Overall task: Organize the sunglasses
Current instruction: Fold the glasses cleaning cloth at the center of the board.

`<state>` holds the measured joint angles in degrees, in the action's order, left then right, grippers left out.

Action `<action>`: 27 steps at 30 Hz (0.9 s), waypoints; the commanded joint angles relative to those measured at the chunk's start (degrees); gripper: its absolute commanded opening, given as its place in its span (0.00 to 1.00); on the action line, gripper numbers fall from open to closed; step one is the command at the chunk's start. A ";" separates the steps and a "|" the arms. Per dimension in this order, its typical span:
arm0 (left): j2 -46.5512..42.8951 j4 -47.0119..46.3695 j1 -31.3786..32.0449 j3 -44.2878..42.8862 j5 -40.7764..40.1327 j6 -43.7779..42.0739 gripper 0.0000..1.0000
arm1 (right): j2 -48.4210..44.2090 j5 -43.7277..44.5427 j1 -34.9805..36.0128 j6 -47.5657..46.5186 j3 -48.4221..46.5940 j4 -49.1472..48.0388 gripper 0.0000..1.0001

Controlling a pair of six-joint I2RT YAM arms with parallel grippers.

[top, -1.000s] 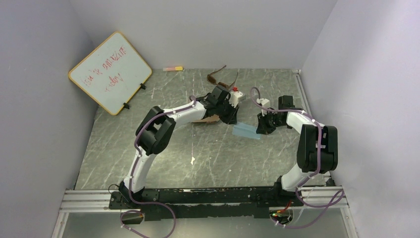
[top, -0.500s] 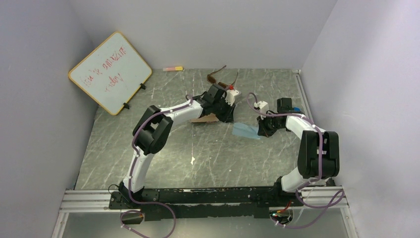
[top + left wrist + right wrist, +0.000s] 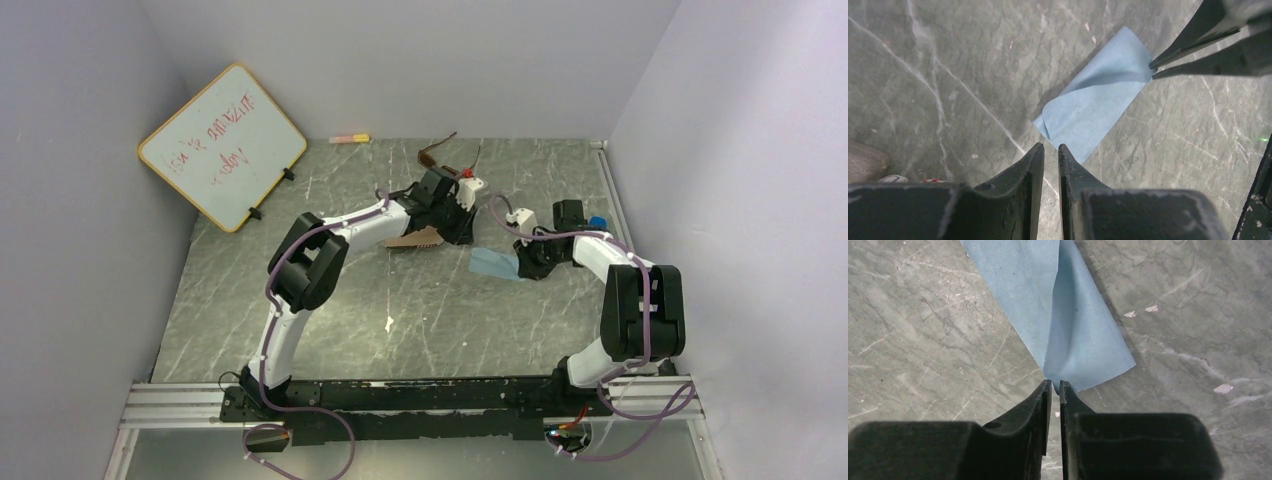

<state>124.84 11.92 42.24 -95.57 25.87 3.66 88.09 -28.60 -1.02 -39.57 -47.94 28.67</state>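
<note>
The brown sunglasses (image 3: 445,152) lie unfolded at the back of the table, beyond both arms. A blue cloth (image 3: 492,263) lies on the table between the grippers. My right gripper (image 3: 1055,382) is slightly open at the cloth's (image 3: 1068,325) near corner, which lifts into a fold. The left wrist view shows the right gripper's fingertips slightly apart at that same corner of the cloth (image 3: 1095,107). My left gripper (image 3: 1051,146) hovers over the cloth's opposite corner, its jaws a narrow slit apart with nothing between them. In the top view the left gripper (image 3: 466,236) is just left of the cloth.
A brown case (image 3: 415,238) lies under the left arm's wrist. A whiteboard (image 3: 222,146) leans on the left wall, and a pink and yellow marker (image 3: 350,138) lies at the back edge. A metal rail (image 3: 612,190) runs along the table's right side.
The right gripper has shifted slightly toward the near side, staying at the cloth's corner. The left gripper has barely moved. The sunglasses have not moved.
</note>
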 commanded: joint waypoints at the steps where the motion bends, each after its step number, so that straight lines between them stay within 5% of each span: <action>1: -0.18 -0.49 0.10 -4.64 1.41 -0.34 0.23 | -1.51 0.75 0.56 -2.78 0.18 0.47 0.18; 16: 0.85 -0.74 0.10 -5.09 1.51 0.28 0.23 | -2.91 -2.46 0.75 -7.71 -2.61 6.89 0.34; 27: 1.88 0.01 0.17 -6.57 -0.52 0.24 0.24 | -3.36 -2.93 0.71 4.98 -7.06 -1.32 0.42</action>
<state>125.43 11.88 42.24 -99.37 25.93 3.88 86.11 -30.57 -0.38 -40.77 -52.73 32.51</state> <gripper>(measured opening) 0.233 0.405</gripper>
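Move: The right hand's tips are at the cleaning cloth's near right corner; the cloth's middle is about 6 cm left, 3 cm ahead and 1 cm down. A blue block stands some 17 cm right and 14 cm ahead. From the left hand, the cloth's middle lies about 8 cm right, 5 cm back and 5 cm down; the brown case lies roughly 11 cm left and 2 cm ahead, 4 cm down. Backing off slowly by almost 2 cm and sinking slightly, the right hand spreads its nearly closed fingers and leaves the cloth's near right corner, then lifts about 4 cm while swinging some 3 cm forward over the cloth's right end, still opening. The left hand, touching nothing, rises 2 to 3 cm early on and hovers by the cloth's left end, keeping its small gap. ##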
